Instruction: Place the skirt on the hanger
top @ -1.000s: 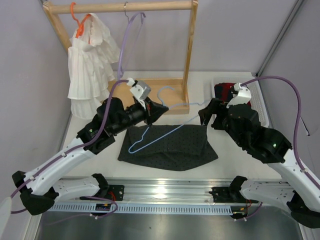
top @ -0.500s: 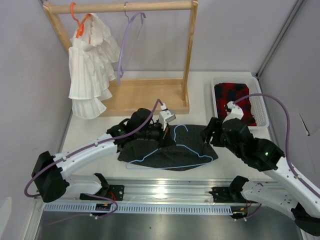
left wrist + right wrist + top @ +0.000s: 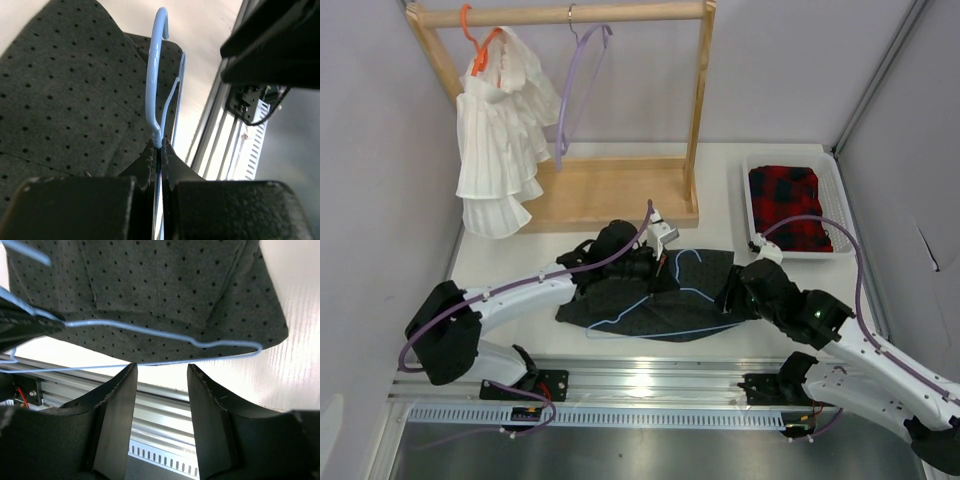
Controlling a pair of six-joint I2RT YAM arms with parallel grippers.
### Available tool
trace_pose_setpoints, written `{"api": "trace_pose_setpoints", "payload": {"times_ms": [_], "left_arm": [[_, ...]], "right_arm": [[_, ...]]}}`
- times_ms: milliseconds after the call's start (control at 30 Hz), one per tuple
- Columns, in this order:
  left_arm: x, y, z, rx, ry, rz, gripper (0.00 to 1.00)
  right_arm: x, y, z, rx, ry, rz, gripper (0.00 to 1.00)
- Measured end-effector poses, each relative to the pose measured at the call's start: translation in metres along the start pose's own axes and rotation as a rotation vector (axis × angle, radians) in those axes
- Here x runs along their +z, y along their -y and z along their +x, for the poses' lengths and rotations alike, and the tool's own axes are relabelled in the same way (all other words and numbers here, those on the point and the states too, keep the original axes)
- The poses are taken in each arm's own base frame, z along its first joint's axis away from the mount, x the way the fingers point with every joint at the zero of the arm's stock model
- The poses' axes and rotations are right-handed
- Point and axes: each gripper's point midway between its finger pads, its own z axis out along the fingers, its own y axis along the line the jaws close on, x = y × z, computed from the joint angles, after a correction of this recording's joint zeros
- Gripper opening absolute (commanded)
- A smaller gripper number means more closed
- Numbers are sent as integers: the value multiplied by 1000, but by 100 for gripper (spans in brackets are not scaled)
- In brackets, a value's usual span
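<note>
The dark dotted skirt [image 3: 620,300] lies flat near the table's front edge. The light-blue hanger [image 3: 692,292] is held in the air above it, hook toward the back. My left gripper [image 3: 662,264] is shut on the hanger's wire just below the hook; the left wrist view shows the hanger [image 3: 151,90] rising from the left gripper [image 3: 158,146] over the skirt [image 3: 60,90]. My right gripper [image 3: 731,296] hovers low at the skirt's near right corner. In the right wrist view the right gripper [image 3: 161,369] is open and empty, its tips just short of the hanger's [image 3: 150,333] lower bar and the skirt's [image 3: 165,285] hem.
A wooden rack [image 3: 620,195] stands at the back, holding a white pleated garment [image 3: 500,130] on an orange hanger and a lilac hanger [image 3: 575,90]. A white tray [image 3: 840,190] with red plaid cloth [image 3: 790,205] sits back right. A metal rail [image 3: 650,380] runs along the front.
My left gripper carried the hanger from near the rack base down to just above the skirt. My right arm swung down toward the skirt's near right corner, and its jaws narrowed.
</note>
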Motion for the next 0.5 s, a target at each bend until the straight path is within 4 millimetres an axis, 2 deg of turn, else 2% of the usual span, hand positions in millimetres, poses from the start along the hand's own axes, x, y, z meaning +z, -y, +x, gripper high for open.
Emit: {"api": "trace_pose_setpoints", "payload": {"times_ms": [200, 500], "left_arm": [[9, -19, -1, -23, 12, -27, 0], [8, -40, -6, -48, 44, -63, 0]], "right_arm": [[20, 4, 17, -2, -45, 14, 46], [50, 12, 37, -17, -88, 55, 47]]}}
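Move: The left hand holds the blue hanger by its neck over the near part of the skirt. The skirt's middle is about 6 cm ahead, 3 cm left and 12 cm below. For the empty right hand, the skirt's near edge lies almost straight down, about 3 cm left and 12 cm below. The skirt's middle is some 9 cm ahead and 15 cm left, and the hanger's right end about 3 cm ahead, 6 cm right and 9 cm lower. Straight down, about 6 cm and slightly left, the right hand sinks towards the skirt's near edge, fingers staying about half open and tipping a little steeper. The left hand keeps its pinch on the hanger's neck and carries it some 4 cm forward over the skirt, sinking slightly and turning about 5 degrees counter-clockwise. ##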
